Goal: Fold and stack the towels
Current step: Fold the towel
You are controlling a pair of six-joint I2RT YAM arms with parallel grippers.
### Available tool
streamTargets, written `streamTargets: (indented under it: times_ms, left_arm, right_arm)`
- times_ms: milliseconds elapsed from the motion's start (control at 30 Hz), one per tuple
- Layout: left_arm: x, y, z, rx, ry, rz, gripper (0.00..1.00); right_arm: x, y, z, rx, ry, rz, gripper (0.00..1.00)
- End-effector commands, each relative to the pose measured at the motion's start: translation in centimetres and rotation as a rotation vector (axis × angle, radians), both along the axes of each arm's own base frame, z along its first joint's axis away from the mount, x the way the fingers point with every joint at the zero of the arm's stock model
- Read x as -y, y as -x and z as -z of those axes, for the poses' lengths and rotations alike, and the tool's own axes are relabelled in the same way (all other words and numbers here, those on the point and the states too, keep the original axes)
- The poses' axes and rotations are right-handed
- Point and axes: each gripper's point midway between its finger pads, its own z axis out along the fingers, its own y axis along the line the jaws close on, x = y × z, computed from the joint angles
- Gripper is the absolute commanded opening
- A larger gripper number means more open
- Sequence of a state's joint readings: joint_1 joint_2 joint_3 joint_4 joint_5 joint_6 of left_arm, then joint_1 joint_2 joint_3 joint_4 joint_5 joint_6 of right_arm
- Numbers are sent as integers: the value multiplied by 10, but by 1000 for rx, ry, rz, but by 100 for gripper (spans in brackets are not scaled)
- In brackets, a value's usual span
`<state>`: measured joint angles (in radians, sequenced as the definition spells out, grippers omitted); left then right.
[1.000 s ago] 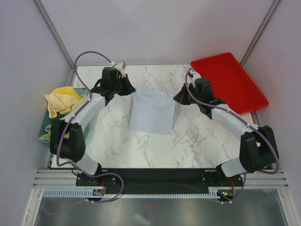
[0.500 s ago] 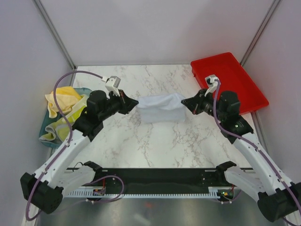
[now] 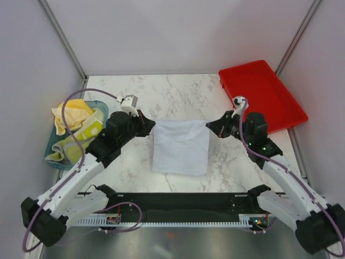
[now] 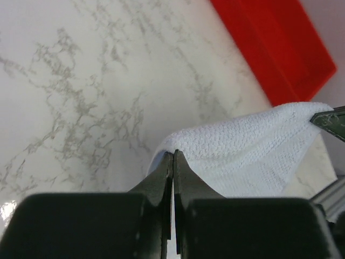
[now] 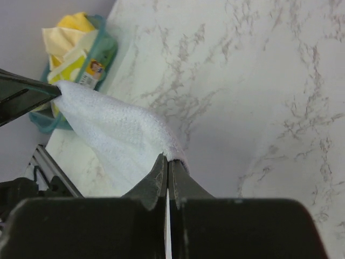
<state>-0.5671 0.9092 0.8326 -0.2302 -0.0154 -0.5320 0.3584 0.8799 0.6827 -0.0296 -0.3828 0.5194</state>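
Note:
A pale grey-blue towel (image 3: pixel 180 147) hangs stretched above the middle of the marble table, held by its two upper corners. My left gripper (image 3: pixel 152 127) (image 4: pixel 173 154) is shut on the towel's (image 4: pixel 253 151) left corner. At the opposite corner, my right gripper (image 3: pixel 208 125) (image 5: pixel 166 158) pinches the towel (image 5: pixel 116 135) shut. The lower edge of the cloth reaches toward the near side of the table. More towels, a yellow one (image 3: pixel 70 113) and a printed white one (image 3: pixel 81 135), lie heaped in the teal tub (image 3: pixel 59 141) (image 5: pixel 102 54) at the left.
The red tray (image 3: pixel 264 94) (image 4: pixel 275 48) stands at the back right corner. White walls with metal posts close in the table on three sides. The arm bases and a black rail (image 3: pixel 183 202) run along the near edge.
Both grippers have drawn back toward the near side with the towel, and it now hangs open at full length where half a second ago it was bunched short between them.

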Motion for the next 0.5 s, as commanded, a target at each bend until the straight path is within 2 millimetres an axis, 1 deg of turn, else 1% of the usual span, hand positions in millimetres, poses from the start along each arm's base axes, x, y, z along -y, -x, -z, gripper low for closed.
streamTargets:
  times_ms: [0,33,67,100,133,167,200,233,267,300,333,367,400,433,467]
  left_arm:
    - [-19,-40,47,-61,-89,-172,2]
    - [-18,-48,55,-69,-96,-172,2]
    - [-15,-57,62,-85,-100,-161,2]
    - [-11,-73,82,-118,-115,-162,2]
    - [-17,-85,93,-143,-125,-180,2]
    - [-11,-97,91,-145,-110,-158,2]
    - [-11,-109,92,-131,-111,-160,2]
    - [-14,-122,113,-172,-138,-171,2]
    - [-10,-135,105,-148,-137,-159,2]
    - [-10,-144,109,-156,-142,-159,2]
    - [-13,-155,124,-186,-156,-164,2]
    - [-13,-170,116,-169,-148,-176,2]
    - [-6,-174,118,-182,-128,-133,2]
    - [-11,-182,121,-197,-123,-134,2]
    - [-9,-194,129,-217,-126,-129,2]
  right_arm:
    - [-10,-41,25,1,-15,43,0]
    - [-12,-50,34,-9,-1,50,0]
    - [-19,-65,52,-51,22,44,0]
    - [-23,-76,52,-33,25,39,0]
    - [-27,-84,57,-30,40,24,0]
    - [-31,-98,69,-50,56,26,0]
    - [-32,-108,71,-42,61,37,0]
    - [-32,-116,77,-54,72,37,0]
    - [-34,-130,86,-70,90,40,0]
    - [-34,-136,93,-86,100,41,0]
    - [-35,-142,98,-95,106,43,0]
    - [-36,-154,106,-109,112,45,0]
    - [-36,-159,111,-126,120,46,0]
    - [-35,-165,115,-139,129,49,0]
    - [-36,-176,121,-152,137,57,0]
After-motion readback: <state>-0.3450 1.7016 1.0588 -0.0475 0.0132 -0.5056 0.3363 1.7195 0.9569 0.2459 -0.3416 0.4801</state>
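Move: The pale towel is already pinched by its two far corners and hangs back and down between the hands, its middle some 10 cm back, 10 cm below and 10 cm inward of each. Its landing spot on bare marble centres about 4 cm ahead, 22 cm below and 10 cm inward of each hand. The basket of towels stands roughly 34 cm left and 7 cm ahead of the left hand; the red bin is some 29 cm right and 26 cm ahead of the right. The towel's held edge is swept down and forward towards the open marble by both hands together, about 15 cm each way; the drop is quick at first and then levels off while the forward pull keeps going. Both wrists tip their fingers down, the left by some 20 degrees, and both grippers stay shut on the corners. ##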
